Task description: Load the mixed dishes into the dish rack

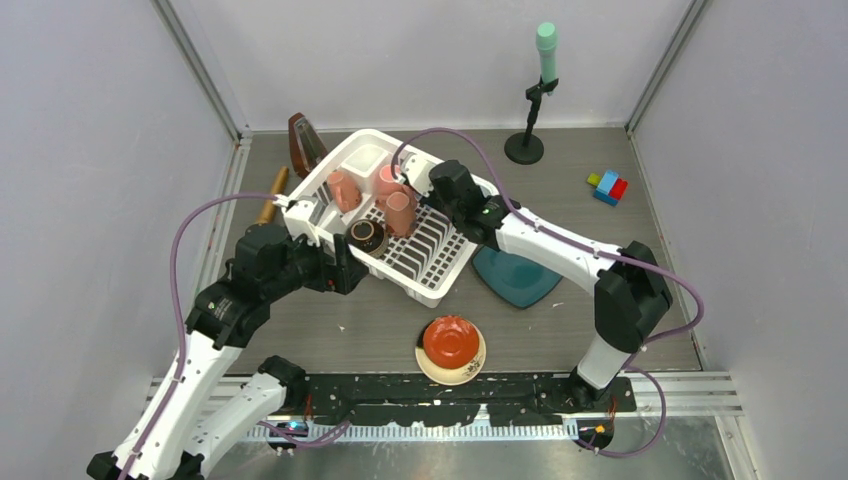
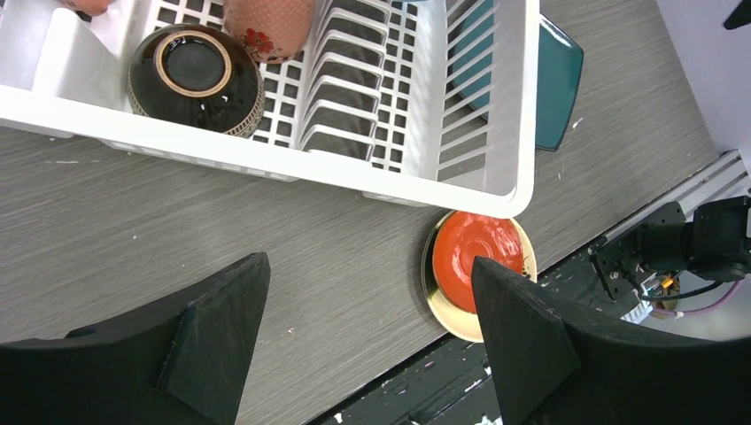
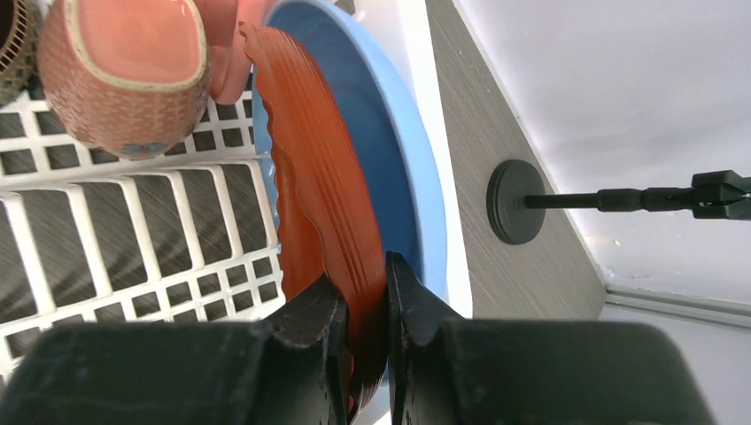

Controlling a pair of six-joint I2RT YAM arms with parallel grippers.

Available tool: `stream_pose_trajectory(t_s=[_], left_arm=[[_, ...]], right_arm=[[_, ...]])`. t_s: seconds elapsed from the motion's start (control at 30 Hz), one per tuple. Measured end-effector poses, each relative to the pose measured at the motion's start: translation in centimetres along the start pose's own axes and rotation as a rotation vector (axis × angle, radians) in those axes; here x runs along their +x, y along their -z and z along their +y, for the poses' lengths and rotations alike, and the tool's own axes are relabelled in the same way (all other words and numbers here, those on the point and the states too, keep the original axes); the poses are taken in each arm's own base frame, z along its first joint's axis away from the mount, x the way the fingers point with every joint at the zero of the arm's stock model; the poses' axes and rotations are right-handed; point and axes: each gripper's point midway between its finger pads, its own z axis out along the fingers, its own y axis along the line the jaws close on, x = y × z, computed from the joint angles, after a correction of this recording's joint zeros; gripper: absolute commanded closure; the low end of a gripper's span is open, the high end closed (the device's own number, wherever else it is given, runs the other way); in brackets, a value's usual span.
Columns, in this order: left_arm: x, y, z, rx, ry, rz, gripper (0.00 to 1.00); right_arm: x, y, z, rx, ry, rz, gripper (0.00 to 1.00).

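Note:
The white dish rack [image 1: 441, 272] holds three pink mugs [image 1: 343, 190] and an upturned brown bowl [image 1: 367, 236]. My right gripper [image 3: 365, 301] is shut on the rim of an orange-red ribbed dish [image 3: 319, 195], held on edge inside the rack, right against a light blue plate [image 3: 394, 150] and next to a pink mug [image 3: 124, 62]. My left gripper [image 2: 372, 301] hangs open and holds nothing, over bare table just in front of the rack [image 2: 354, 177]. A red saucer [image 2: 474, 257] lies on a cream saucer [image 2: 452, 314] near the front edge. The dark teal plate [image 1: 515, 277] lies right of the rack.
A brown metronome [image 1: 303, 140] and a wooden stick [image 1: 272, 193] sit behind and left of the rack. A black stand with a green top [image 1: 535, 100] is at the back. Coloured toy blocks [image 1: 608, 186] lie at the far right.

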Motion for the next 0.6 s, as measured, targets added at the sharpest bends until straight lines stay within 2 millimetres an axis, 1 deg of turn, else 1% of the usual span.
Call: stream_pose_trajectory(t_s=[0.07, 0.17, 0.23, 0.27, 0.3, 0.33, 0.37, 0.43, 0.6], left_arm=[[0.0, 0.0, 0.0, 0.0, -0.007, -0.001, 0.13], [0.0, 0.0, 0.1, -0.002, -0.013, 0.001, 0.13], [0.1, 0.0, 0.1, -0.004, -0.014, 0.002, 0.13], [0.1, 0.0, 0.1, -0.005, -0.014, 0.002, 0.13], [0.1, 0.0, 0.2, -0.005, -0.014, 0.002, 0.13], [0.1, 0.0, 0.2, -0.006, -0.014, 0.002, 0.13], [0.1, 0.0, 0.2, -0.008, -0.014, 0.001, 0.13], [0.1, 0.0, 0.2, -0.009, -0.014, 0.001, 0.13], [0.1, 0.0, 0.2, -0.009, -0.014, 0.001, 0.13]], right_arm=[[0.5, -0.5, 0.3, -0.004, 0.012, 0.018, 1.0], [1.4, -1.1, 1.2, -0.028, 0.023, 0.043, 1.0], [2.1, -1.2, 1.7, -0.036, 0.031, 0.059, 0.96], [2.5, -1.2, 1.9, -0.041, 0.034, 0.066, 0.85], [2.7, -1.2, 2.1, -0.045, 0.036, 0.072, 0.62], [2.9, -1.3, 2.2, -0.048, 0.034, 0.075, 0.53], [2.9, -1.3, 2.3, -0.048, 0.03, 0.075, 0.38], [3.0, -1.3, 2.2, -0.042, 0.017, 0.078, 0.29], [3.1, -1.2, 2.0, -0.022, -0.016, 0.088, 0.27]])
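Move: The right hand already holds the red plate over the dish rack. The slot for it is centred about 6 cm to the hand's left, 2 cm ahead and 7 cm below. The blue plate stands roughly 5 cm ahead and 3 cm left. The near pink mug is some 9 cm left and 4 cm back, the far one 11 cm left and 1 cm ahead. From the left hand the slot lies about 17 cm ahead, 15 cm right and 12 cm lower. Straight down goes the right hand, about 4 cm with barely any tilt, lowering the red plate edge-on into the rack between the wire dividers and the blue plate. The hand then stays at that depth and its fingers spread from their grip to nearly three-quarters open, letting go of the plate's edge. ##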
